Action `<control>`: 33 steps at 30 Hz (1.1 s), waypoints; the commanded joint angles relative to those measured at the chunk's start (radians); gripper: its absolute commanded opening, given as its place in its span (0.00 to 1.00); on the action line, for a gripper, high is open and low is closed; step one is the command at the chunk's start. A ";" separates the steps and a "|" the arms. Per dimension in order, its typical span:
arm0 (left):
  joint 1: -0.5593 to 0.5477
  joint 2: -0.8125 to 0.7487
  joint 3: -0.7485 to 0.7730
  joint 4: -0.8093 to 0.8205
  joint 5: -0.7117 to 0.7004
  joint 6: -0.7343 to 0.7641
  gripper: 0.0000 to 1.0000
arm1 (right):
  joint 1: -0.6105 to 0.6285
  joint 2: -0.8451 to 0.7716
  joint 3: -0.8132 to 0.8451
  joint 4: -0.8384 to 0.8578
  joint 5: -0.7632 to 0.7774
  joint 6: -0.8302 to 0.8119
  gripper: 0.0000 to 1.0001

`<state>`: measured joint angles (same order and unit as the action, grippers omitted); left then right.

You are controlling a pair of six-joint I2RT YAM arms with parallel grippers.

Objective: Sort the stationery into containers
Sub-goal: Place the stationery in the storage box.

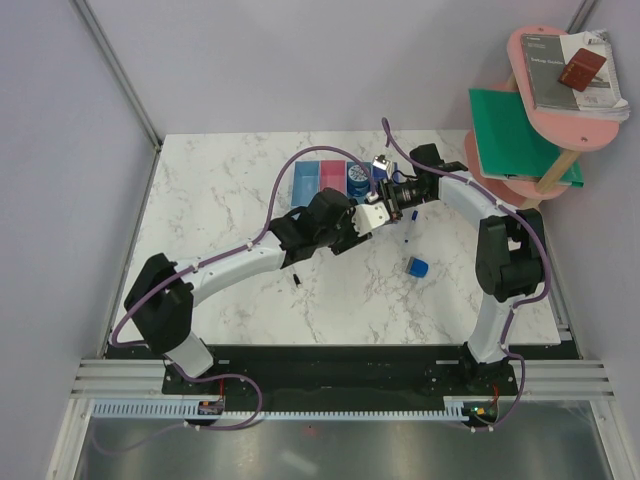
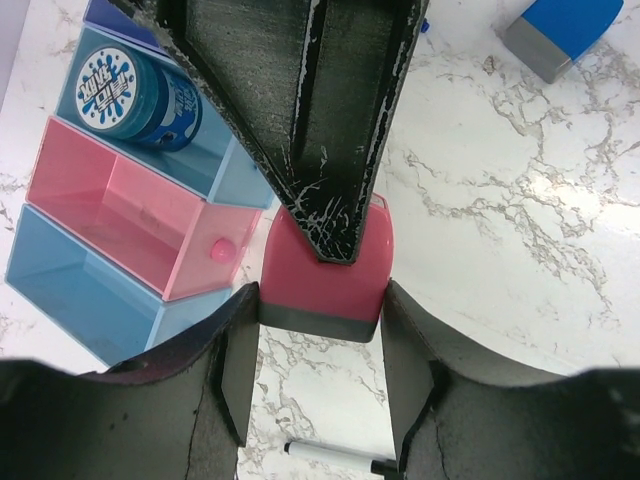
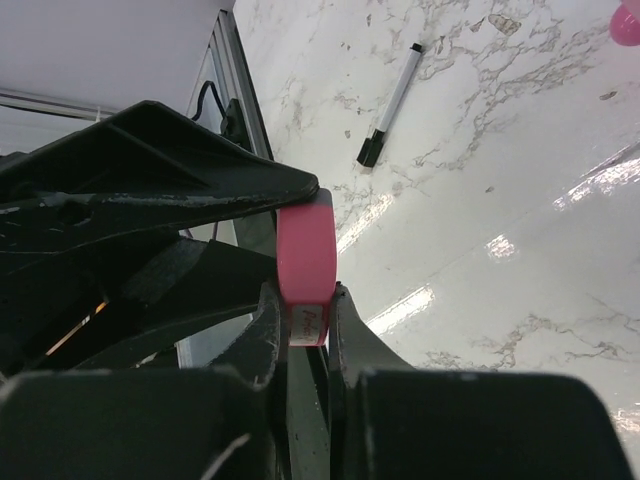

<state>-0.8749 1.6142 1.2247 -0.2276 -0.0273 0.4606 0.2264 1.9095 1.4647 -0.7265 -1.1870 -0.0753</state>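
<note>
A pink-grey eraser (image 2: 322, 275) hangs above the table with both grippers on it. My left gripper (image 2: 320, 305) is shut across its grey end, one finger on each side. From the opposite side my right gripper (image 3: 306, 300) is shut on the eraser (image 3: 305, 250), pinching its thin faces. In the top view the two grippers meet nose to nose, left (image 1: 372, 214) and right (image 1: 388, 200), just in front of the containers (image 1: 320, 177). The pink bin (image 2: 120, 200) and the light blue bin (image 2: 70, 285) beside it hold nothing. A blue round tin (image 2: 135, 100) sits in the third bin.
A blue block (image 1: 417, 267) with a grey end (image 2: 560, 35) lies on the marble right of centre. A blue-capped white marker (image 1: 409, 230) lies near it. A white pen with a black cap (image 2: 335, 458) lies under my left wrist. A pink shelf (image 1: 560, 90) with books and a green folder stands far right.
</note>
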 commanded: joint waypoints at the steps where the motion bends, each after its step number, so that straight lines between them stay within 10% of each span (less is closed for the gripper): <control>1: -0.009 0.009 0.027 0.039 -0.016 -0.016 0.28 | 0.004 -0.029 0.017 0.012 -0.014 -0.027 0.00; 8: -0.010 -0.104 -0.068 0.008 -0.178 0.045 0.68 | 0.005 -0.040 0.025 0.007 0.027 -0.032 0.00; 22: 0.047 -0.514 -0.318 -0.318 -0.223 0.105 0.80 | 0.109 0.037 0.291 -0.085 0.446 -0.170 0.00; 33: 0.131 -0.524 -0.258 -0.431 -0.040 0.030 0.85 | 0.223 0.245 0.675 -0.074 0.927 -0.308 0.00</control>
<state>-0.7578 1.0782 0.9230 -0.6262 -0.1345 0.5201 0.4324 2.0781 2.0125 -0.8082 -0.4553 -0.3031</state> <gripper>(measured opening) 0.851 0.136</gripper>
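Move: Both grippers already pinch the pink eraser between them. From the right hand, the storage box's pink compartment lies about 20 cm ahead, 7 cm left and 13 cm below; the putty jar is some 23 cm ahead with no sideways offset, the blue eraser about 1 cm ahead and 14 cm right. From the left hand, the black-capped marker lies about 13 cm left, level fore and aft, 15 cm below. Open the left gripper to let go of the pink eraser and draw it off about 17 cm to the left and some 7 cm back, fingers ending wide over the marker's side of the table. Keep the right pinch on the eraser and, once the left is clear, carry it about 12 cm forward and a little left towards the pink compartment, tilting the fingers by nearly 50 degrees to point more down and forward. ##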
